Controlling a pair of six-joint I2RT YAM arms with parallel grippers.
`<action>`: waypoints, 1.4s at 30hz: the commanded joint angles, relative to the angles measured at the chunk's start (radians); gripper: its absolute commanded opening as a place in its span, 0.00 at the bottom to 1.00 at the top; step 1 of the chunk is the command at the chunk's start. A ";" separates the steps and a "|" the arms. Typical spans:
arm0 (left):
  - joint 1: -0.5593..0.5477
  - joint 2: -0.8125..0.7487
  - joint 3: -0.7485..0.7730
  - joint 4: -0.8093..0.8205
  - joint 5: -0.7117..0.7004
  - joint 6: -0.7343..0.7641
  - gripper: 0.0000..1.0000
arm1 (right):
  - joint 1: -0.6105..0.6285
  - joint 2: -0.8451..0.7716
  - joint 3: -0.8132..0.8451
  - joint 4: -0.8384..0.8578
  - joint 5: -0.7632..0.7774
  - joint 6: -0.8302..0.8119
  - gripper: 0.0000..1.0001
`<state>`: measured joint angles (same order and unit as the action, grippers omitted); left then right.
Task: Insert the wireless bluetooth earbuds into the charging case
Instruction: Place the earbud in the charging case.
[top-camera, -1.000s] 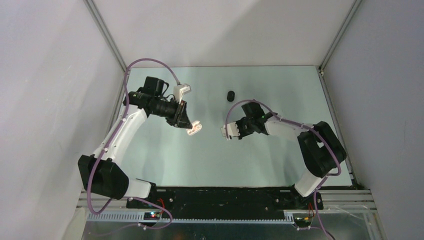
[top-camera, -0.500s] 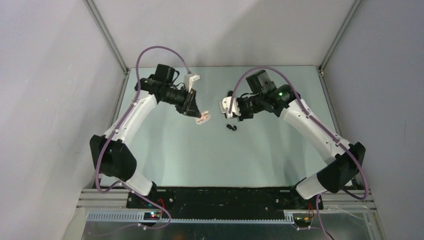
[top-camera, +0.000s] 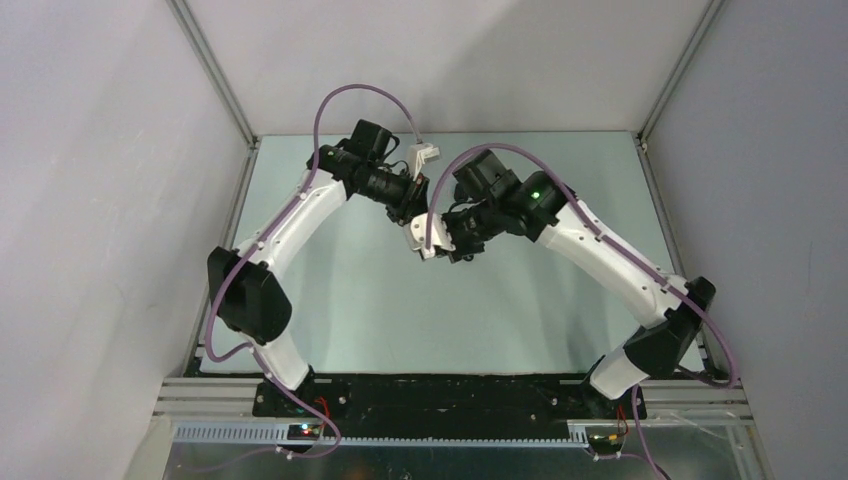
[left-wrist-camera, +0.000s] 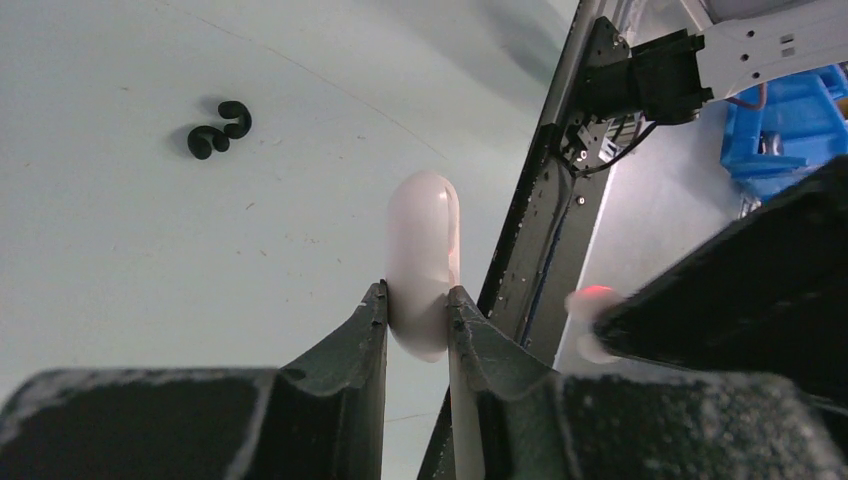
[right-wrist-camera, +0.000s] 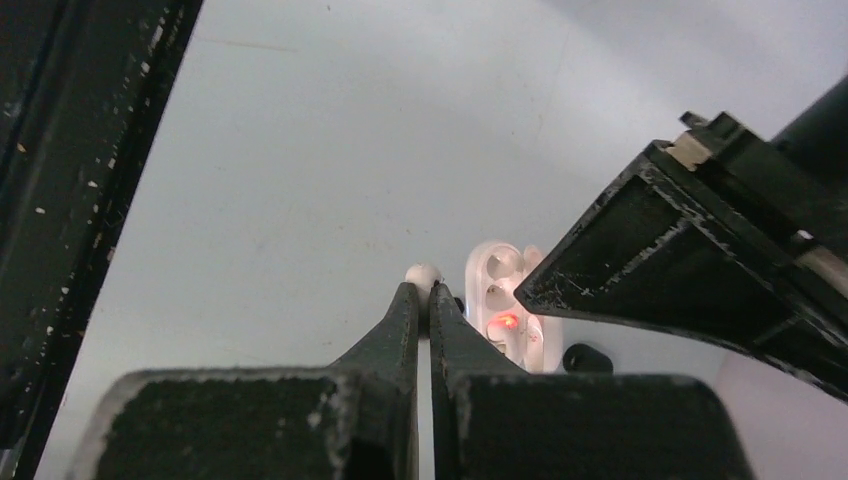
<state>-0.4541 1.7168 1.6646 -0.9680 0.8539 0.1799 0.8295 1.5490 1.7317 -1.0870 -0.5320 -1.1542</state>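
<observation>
My left gripper (left-wrist-camera: 417, 295) is shut on the white charging case (left-wrist-camera: 424, 250), seen edge-on above the table. In the right wrist view the case (right-wrist-camera: 505, 300) stands open, showing its sockets and a red light inside. My right gripper (right-wrist-camera: 424, 290) is shut on a white earbud (right-wrist-camera: 423, 274), held just left of the open case and apart from it. Two black earbuds (left-wrist-camera: 218, 130) lie together on the table. In the top view both grippers meet above the table's (top-camera: 330, 300) middle, and the case and the white bud are hidden there.
A small black rounded object (right-wrist-camera: 585, 357) lies on the table behind the case. The left gripper's dark body (right-wrist-camera: 690, 250) fills the right of the right wrist view. A black frame rail (left-wrist-camera: 545, 230) and a blue bin (left-wrist-camera: 790, 120) lie beyond the table edge.
Both arms have swung inward and towards the back. The left gripper carried the case to the right, the right gripper moved left, and the two now meet at the table's middle.
</observation>
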 joint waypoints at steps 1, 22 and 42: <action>-0.010 -0.020 0.028 0.016 0.043 -0.034 0.00 | 0.037 0.033 0.019 0.029 0.142 -0.001 0.00; -0.018 -0.046 0.012 0.018 0.019 -0.046 0.00 | 0.088 0.054 -0.024 0.140 0.316 -0.049 0.00; -0.018 -0.043 0.023 0.017 0.050 -0.057 0.00 | 0.079 0.088 -0.029 0.154 0.300 -0.036 0.00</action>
<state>-0.4637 1.7164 1.6646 -0.9665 0.8604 0.1452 0.9104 1.6272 1.6997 -0.9661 -0.2253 -1.1893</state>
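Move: The open charging case is in my left hand, its middle some 2 cm to the right of that hand's point and about 1 cm below. From my right hand, which holds the earbud, it lies roughly 4 cm ahead, 1 cm left and 5 cm below. Beyond the case, the black earbuds lie on the table about 8 cm farther out and 5 cm right of it, the black case some 24 cm farther out and 4 cm right. I keep the earbud pinched in my right hand and bring it forward about 4 cm, dipping early, to the wells of the open case, then creep down on them, some 3 cm lower in all. Along the way the fingers tilt roughly 15 degrees, steeper and a little forward. My left hand holds the case practically still. ##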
